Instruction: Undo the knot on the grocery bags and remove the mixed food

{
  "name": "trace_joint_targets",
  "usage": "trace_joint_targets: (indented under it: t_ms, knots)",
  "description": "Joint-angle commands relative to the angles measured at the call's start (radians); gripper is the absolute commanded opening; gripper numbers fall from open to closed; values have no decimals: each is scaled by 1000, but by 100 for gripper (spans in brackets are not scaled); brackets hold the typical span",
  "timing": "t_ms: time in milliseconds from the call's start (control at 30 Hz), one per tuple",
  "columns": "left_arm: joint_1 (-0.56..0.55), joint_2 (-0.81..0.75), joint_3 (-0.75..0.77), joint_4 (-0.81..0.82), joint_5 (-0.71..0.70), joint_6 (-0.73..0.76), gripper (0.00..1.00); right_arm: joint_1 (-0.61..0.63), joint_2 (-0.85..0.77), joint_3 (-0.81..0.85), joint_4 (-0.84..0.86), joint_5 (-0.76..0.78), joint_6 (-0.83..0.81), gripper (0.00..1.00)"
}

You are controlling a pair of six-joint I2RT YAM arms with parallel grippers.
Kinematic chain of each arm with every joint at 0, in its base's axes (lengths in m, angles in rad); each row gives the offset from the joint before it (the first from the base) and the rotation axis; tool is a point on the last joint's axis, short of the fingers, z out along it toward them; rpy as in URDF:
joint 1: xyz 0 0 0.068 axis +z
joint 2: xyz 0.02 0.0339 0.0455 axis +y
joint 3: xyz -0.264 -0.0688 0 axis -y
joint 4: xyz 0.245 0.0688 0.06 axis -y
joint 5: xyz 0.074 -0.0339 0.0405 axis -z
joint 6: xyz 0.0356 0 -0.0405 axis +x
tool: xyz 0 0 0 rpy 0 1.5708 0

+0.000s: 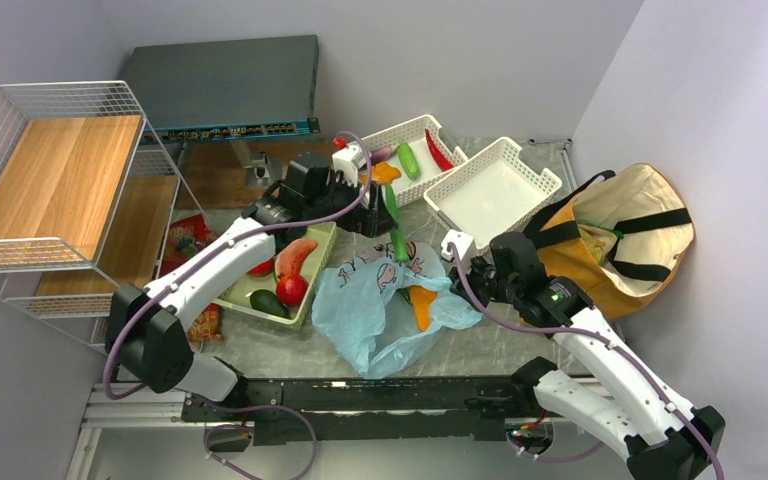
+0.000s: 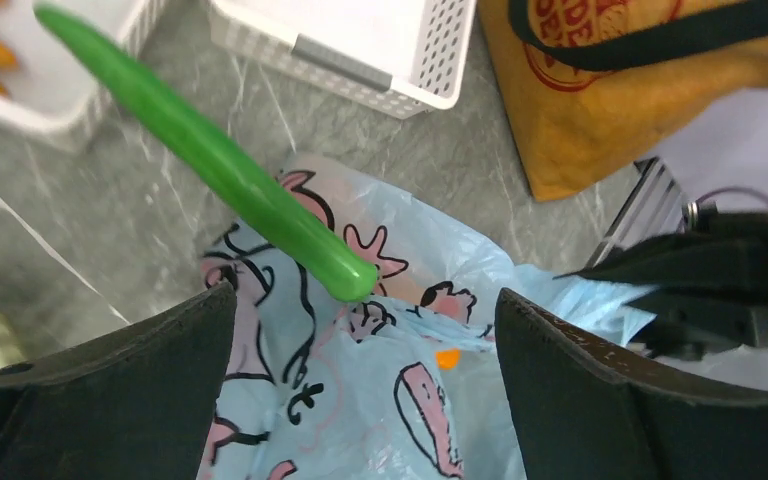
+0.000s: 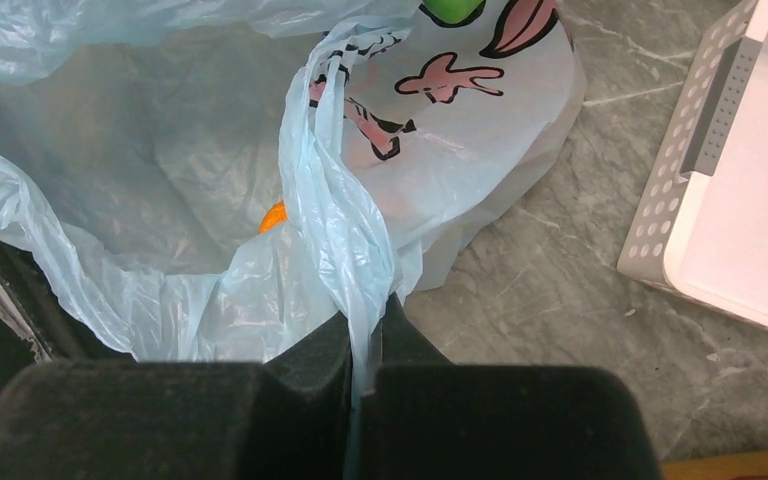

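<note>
The light-blue plastic bag point(image 1: 385, 310) lies crumpled mid-table with its mouth open, and an orange carrot point(image 1: 422, 305) is inside it. My right gripper point(image 3: 365, 310) is shut on a twisted strip of this bag's rim. A long green chili pepper point(image 2: 220, 165) lies loose, its near end resting on the bag. My left gripper point(image 2: 365, 300) hangs open just above the bag, holding nothing, with the chili pepper's tip just beyond its fingers. The mustard canvas tote point(image 1: 620, 240) sits at the right, mouth open. A green tray point(image 1: 312, 300) holds a watermelon slice point(image 1: 295, 258), a red apple point(image 1: 291, 290) and an avocado point(image 1: 268, 303).
Two white perforated baskets stand at the back: one point(image 1: 415, 130) with vegetables in it, the other point(image 1: 540, 180) empty, beside the tote. A wire shelf rack point(image 1: 50, 180) with wooden boards fills the left side. A red snack pack point(image 1: 186, 238) lies on its lower shelf.
</note>
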Motion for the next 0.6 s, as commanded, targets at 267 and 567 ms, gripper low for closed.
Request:
trace_joint_targets:
  t_ms: [267,567]
  knots:
    - [-28,327,33,145,-131,-500,99,-1,13,22,29,-5,-11,0]
    - [-41,455,99,300,-22,-537,56,-1,11,40,-1,25,-2,0]
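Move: The long cucumber lies across the far edge of the grocery bag; its middle is about 8 cm ahead of my open left hand, 5 cm to the right and 19 cm below. The bag's middle is some 9 cm back and 4 cm right, while the vegetable basket is about 22 cm ahead and 5 cm right, both roughly 20 cm down. From my right hand, the cucumber is about 14 cm ahead, 12 cm left and 9 cm lower. I plunge my left hand about 18 cm down onto the near part of the cucumber, working some 5 cm forward and 5 cm right on the way. Its wide-open fingers tip roughly 35 degrees farther downward and swing counter-clockwise, straddle the cucumber and only then start to close. My right hand stays put, its shut fingers keeping hold of the bag's rim. ##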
